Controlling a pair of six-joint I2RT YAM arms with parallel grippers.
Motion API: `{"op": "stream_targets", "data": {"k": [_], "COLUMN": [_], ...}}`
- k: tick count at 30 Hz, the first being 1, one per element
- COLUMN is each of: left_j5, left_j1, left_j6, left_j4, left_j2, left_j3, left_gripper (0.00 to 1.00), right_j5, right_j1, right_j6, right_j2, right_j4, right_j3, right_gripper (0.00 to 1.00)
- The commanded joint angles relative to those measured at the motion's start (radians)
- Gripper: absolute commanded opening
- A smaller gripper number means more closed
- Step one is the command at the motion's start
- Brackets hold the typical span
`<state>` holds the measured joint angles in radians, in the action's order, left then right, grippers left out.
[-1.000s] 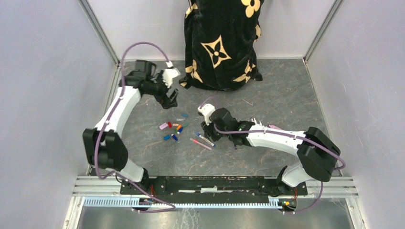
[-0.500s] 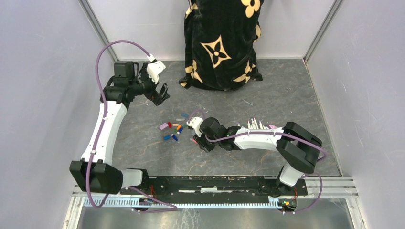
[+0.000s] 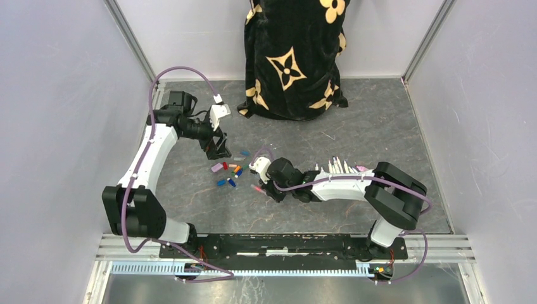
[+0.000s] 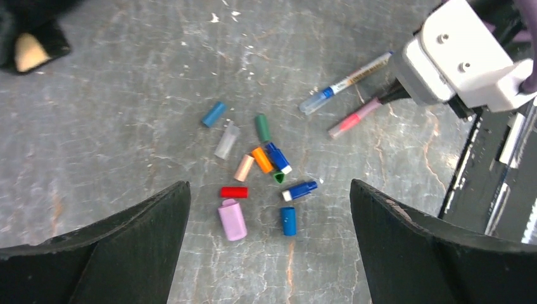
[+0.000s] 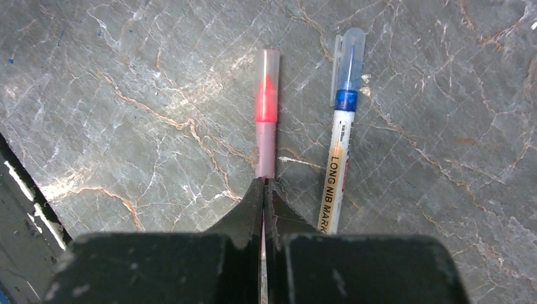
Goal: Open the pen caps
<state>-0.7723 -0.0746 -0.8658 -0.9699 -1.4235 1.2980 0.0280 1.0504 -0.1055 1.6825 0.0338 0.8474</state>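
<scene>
Several loose pen caps [image 4: 253, 171] in pink, red, blue, orange, green and grey lie scattered on the grey floor [image 3: 229, 172]. My left gripper [image 4: 269, 253] hovers open above them, nothing between its fingers [image 3: 217, 149]. A pink pen [image 5: 266, 126] with a red section and a clear cap lies flat, and my right gripper [image 5: 264, 183] is shut above its barrel [image 3: 265, 188]. Beside it on the right lies a white pen with a blue cap [image 5: 339, 158]. Both pens also show in the left wrist view, the pink pen [image 4: 354, 118] below the blue-capped one [image 4: 345, 82].
A row of white pens [image 3: 339, 166] lies behind the right forearm. A black bag with tan flower prints [image 3: 294, 57] stands at the back wall. Grey walls enclose the floor on the left and right.
My right gripper has closed above the pink pen. The left gripper has swung from the back left corner down toward the scattered caps, staying open.
</scene>
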Motion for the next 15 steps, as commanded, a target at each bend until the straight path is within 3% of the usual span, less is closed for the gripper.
{"op": "stream_targets", "data": {"k": [1, 4, 8, 15], "left_j5": [-0.098, -0.068, -0.059, -0.095], "left_j1": [-0.004, -0.005, -0.005, -0.006], "left_j6": [-0.156, -0.212, -0.243, -0.257], "left_j4": [-0.084, -0.118, -0.156, -0.182], "left_j2": [-0.008, -0.031, -0.051, -0.051], "left_j3": [-0.022, -0.028, -0.031, -0.008], "left_gripper": [1.0, 1.0, 1.0, 1.0], "right_j5": [0.013, 0.016, 0.029, 0.014], "right_j1": [0.007, 0.007, 0.01, 0.037], "right_j6": [0.027, 0.031, 0.032, 0.04], "right_j2": [-0.042, -0.045, -0.031, -0.011], "right_j4": [0.003, -0.011, -0.014, -0.015], "right_j3": [-0.01, 0.002, -0.003, -0.005], "right_gripper": [0.0, 0.01, 0.23, 0.31]}}
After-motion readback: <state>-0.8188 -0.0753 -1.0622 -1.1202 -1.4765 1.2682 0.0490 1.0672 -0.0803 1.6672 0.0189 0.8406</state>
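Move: The pink pen lies right under the right hand's shut fingertips: its middle is about 2 cm to their left, 1 cm ahead and 1 cm below. The blue marker lies about 3 cm straight ahead of that hand, and the navy cap some 13 cm to its left and 4 cm ahead. From the left hand, the pen is about 10 cm back, 15 cm right and 18 cm down; the loose-cap pile is 3 cm back, 5 cm right, equally low. The pink pen is left lying as the right hand's shut fingers reopen to about a third, shifting back some 1 cm and staying low so the tips stand either side of its barrel. Meanwhile the left hand, wide open and empty, eases back and down about 3 cm each way towards the pen, turning slightly clockwise. ##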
